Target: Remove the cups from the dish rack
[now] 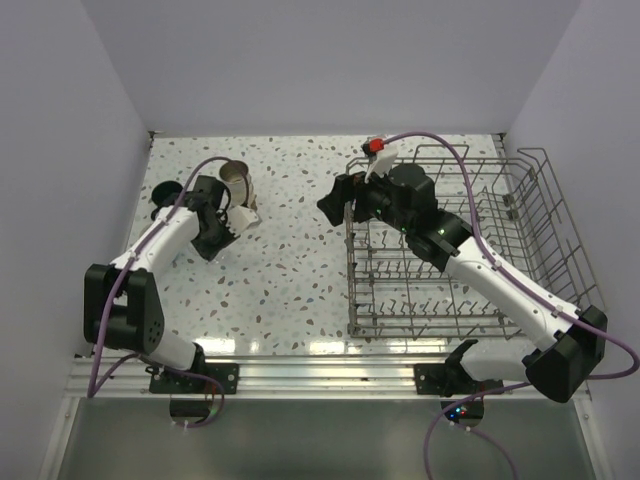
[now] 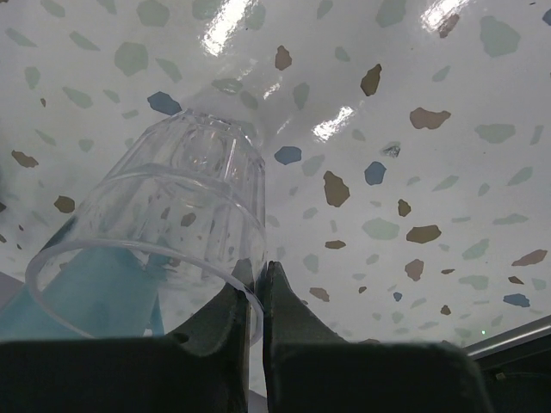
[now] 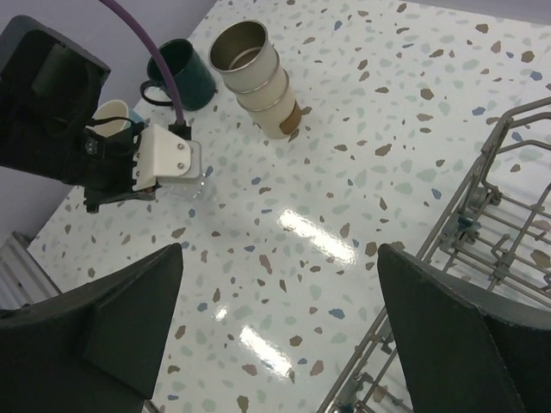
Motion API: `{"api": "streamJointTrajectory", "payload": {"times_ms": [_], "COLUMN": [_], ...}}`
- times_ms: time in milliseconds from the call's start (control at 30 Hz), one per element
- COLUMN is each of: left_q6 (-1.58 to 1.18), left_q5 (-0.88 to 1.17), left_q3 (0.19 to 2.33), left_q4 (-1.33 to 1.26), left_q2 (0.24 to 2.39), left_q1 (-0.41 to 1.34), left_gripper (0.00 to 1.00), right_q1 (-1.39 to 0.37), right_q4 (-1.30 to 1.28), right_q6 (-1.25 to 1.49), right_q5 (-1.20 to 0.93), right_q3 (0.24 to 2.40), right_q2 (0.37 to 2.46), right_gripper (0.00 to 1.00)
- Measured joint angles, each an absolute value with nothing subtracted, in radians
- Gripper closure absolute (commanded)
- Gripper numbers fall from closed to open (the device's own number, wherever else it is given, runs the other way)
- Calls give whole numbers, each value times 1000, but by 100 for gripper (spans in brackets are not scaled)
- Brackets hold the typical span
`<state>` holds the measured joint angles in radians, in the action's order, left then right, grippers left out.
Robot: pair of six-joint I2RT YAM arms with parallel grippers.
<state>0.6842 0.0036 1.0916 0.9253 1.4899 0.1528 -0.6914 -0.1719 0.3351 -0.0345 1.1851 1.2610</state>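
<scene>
My left gripper [image 2: 256, 275] is shut on the rim of a clear glass tumbler [image 2: 172, 224], whose base points down at the speckled tabletop. In the right wrist view the same tumbler [image 3: 187, 185] hangs at the left gripper [image 3: 164, 176], beside a light blue mug [image 3: 112, 116]. A dark teal mug [image 3: 185, 73] and a tilted stack of metallic tumblers [image 3: 254, 73] sit behind them. The grey wire dish rack [image 1: 470, 270] stands at the right with no cup showing in it. My right gripper [image 1: 335, 200] hovers open and empty just left of the rack's far corner.
White walls close the table [image 1: 290, 280] on the left, back and right. A metal rail [image 1: 320, 350] runs along the near edge by the arm bases. The red cable connector on my right wrist camera is above the rack's far left corner. The right arm lies over the rack.
</scene>
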Motion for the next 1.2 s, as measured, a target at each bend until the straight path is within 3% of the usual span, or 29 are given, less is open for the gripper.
{"api": "streamJointTrajectory", "payload": {"times_ms": [333, 467, 600, 733, 800, 833, 1200], "left_q6": [702, 704, 712, 717, 714, 708, 544], "left_q5": [-26, -25, -23, -8, 10, 22, 63], "left_q3": [1093, 1108, 1129, 1169, 1199, 1211, 1255], "left_q4": [921, 922, 923, 935, 941, 940, 781], "left_q2": [1552, 1552, 1552, 1543, 1521, 1506, 1201], "left_q1": [153, 153, 153, 153, 153, 153, 153], "left_gripper": [79, 67, 45, 36, 18, 0, 0], "right_q1": [-686, -672, -645, -570, -503, -466, -206], "right_q4": [-266, -317, -369, -427, -452, -463, -541], "right_q6": [318, 319, 322, 333, 339, 340, 309], "right_q5": [82, 148, 196, 208, 207, 213, 406], "right_q3": [1196, 1211, 1214, 1214, 1213, 1211, 1138], "right_q2": [1261, 1261, 1261, 1255, 1246, 1238, 1259], "right_gripper": [2, 2, 2, 2, 2, 2, 2]}}
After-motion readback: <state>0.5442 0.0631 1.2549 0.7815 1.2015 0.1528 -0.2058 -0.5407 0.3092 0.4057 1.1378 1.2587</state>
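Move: The left gripper still holds the clear cup by its rim; the cup's spot on the counter is about 2 cm ahead, 3 cm left and 9 cm below. From that hand the blue mug stands some 14 cm left and 2 ahead, the green mug 14 left and 15 ahead, the steel cup stack 4 right and 18 ahead. For the right hand, the next clear cup in the rack is about 32 cm right, 4 ahead, 25 below; another is 35 right, 4 back. Lower the left gripper a final 1.5 cm to set the clear cup on the counter, then open the fingers wide, letting go of its rim, and lift off about 16 cm, easing forward and swinging the fingertips up some 30 degrees. Meanwhile carry the open right gripper about 27 cm right over the rack towards the clear cups there, sinking 9 cm and edging forward while turning clockwise. ##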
